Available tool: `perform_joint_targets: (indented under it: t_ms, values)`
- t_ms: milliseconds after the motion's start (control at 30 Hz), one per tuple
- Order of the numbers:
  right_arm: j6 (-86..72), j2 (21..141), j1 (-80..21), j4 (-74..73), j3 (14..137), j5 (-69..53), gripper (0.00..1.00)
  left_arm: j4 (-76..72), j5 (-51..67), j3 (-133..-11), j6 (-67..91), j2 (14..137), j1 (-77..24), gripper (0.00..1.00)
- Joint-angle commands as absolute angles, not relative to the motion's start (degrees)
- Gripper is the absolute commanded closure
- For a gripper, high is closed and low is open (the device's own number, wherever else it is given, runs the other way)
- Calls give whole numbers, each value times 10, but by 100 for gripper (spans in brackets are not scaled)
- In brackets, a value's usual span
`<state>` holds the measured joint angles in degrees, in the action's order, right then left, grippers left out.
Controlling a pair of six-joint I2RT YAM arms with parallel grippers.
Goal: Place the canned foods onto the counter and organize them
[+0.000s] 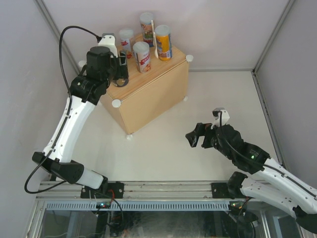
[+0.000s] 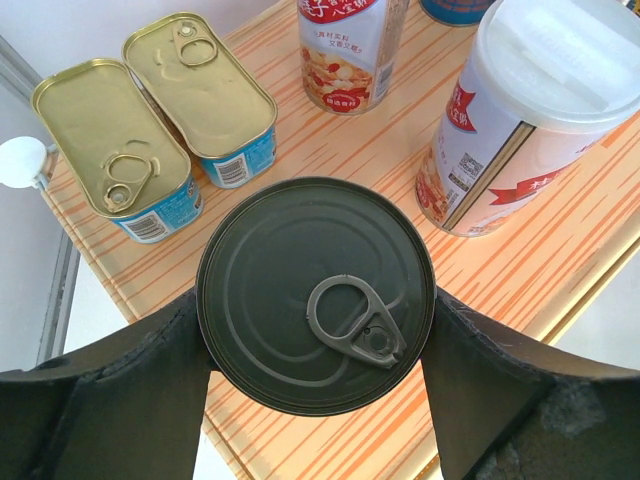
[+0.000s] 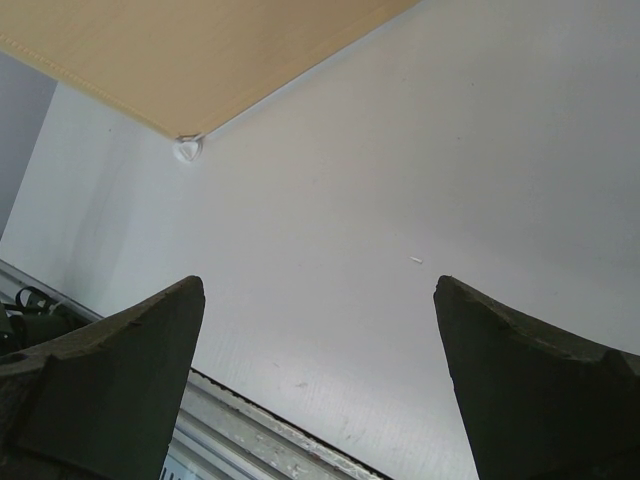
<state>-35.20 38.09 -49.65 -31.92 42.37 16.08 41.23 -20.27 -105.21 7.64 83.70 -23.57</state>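
Observation:
The light-wood counter point(image 1: 148, 94) stands at the far left. Several tall cans stand on its far end: a red-white one point(image 1: 142, 57), an orange one point(image 1: 163, 43) and two behind. My left gripper point(image 1: 121, 69) is over the counter's near-left part, shut on the short dark can point(image 2: 315, 295), with a finger touching each side. Whether the can rests on the planks point(image 2: 520, 270) I cannot tell. Two flat gold-topped tins point(image 2: 115, 150) point(image 2: 205, 95) lie side by side just beyond it. A red-white can point(image 2: 530, 120) stands to its right. My right gripper point(image 1: 194, 138) is open and empty, well above the table.
A white knob point(image 2: 20, 160) marks the counter's corner beside the tins. In the right wrist view the counter's side point(image 3: 200, 50) and a foot knob point(image 3: 187, 150) lie ahead, and the metal rail point(image 3: 250, 430) runs along the near edge. Grey walls close in both sides.

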Motion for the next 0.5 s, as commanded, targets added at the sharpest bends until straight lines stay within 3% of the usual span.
perform_joint_targets:
  t_ms: [0, 67, 167, 233, 400, 467]
  values:
    - [-356, 382, -501, -289, 437, 170, 3, 328, -210, -1081, 89, 814, -227, 83]
    - [-355, 383, -501, -291, 439, 171, 3, 329, -213, -1081, 89, 815, -226, 71]
    - [-353, 385, -501, -293, 443, 172, 3, 327, -220, -1078, 90, 814, -226, 41]
    - [-352, 386, -501, -293, 444, 173, 3, 324, -218, -1076, 91, 812, -226, 26]
    - [-351, 394, -501, -289, 445, 171, 3, 308, -220, -1059, 92, 796, -226, 4]
    - [-351, 398, -501, -288, 446, 171, 3, 308, -219, -1059, 91, 794, -226, 0]
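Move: The left hand still grips the dark can standing on the counter, its middle 2 cm below the hand point. Ahead, the near white can stands some 6 cm farther out and 8 cm right, the far white can about 13 cm out and 2 cm right; the two gold tins lie 7 to 9 cm out, 9 and 5 cm left. From the idle right hand the dark can is about 21 cm ahead, 29 cm left and 18 cm up. After barely shifting, the left hand opens wide, lets go of the dark can and rises about 2 cm. ##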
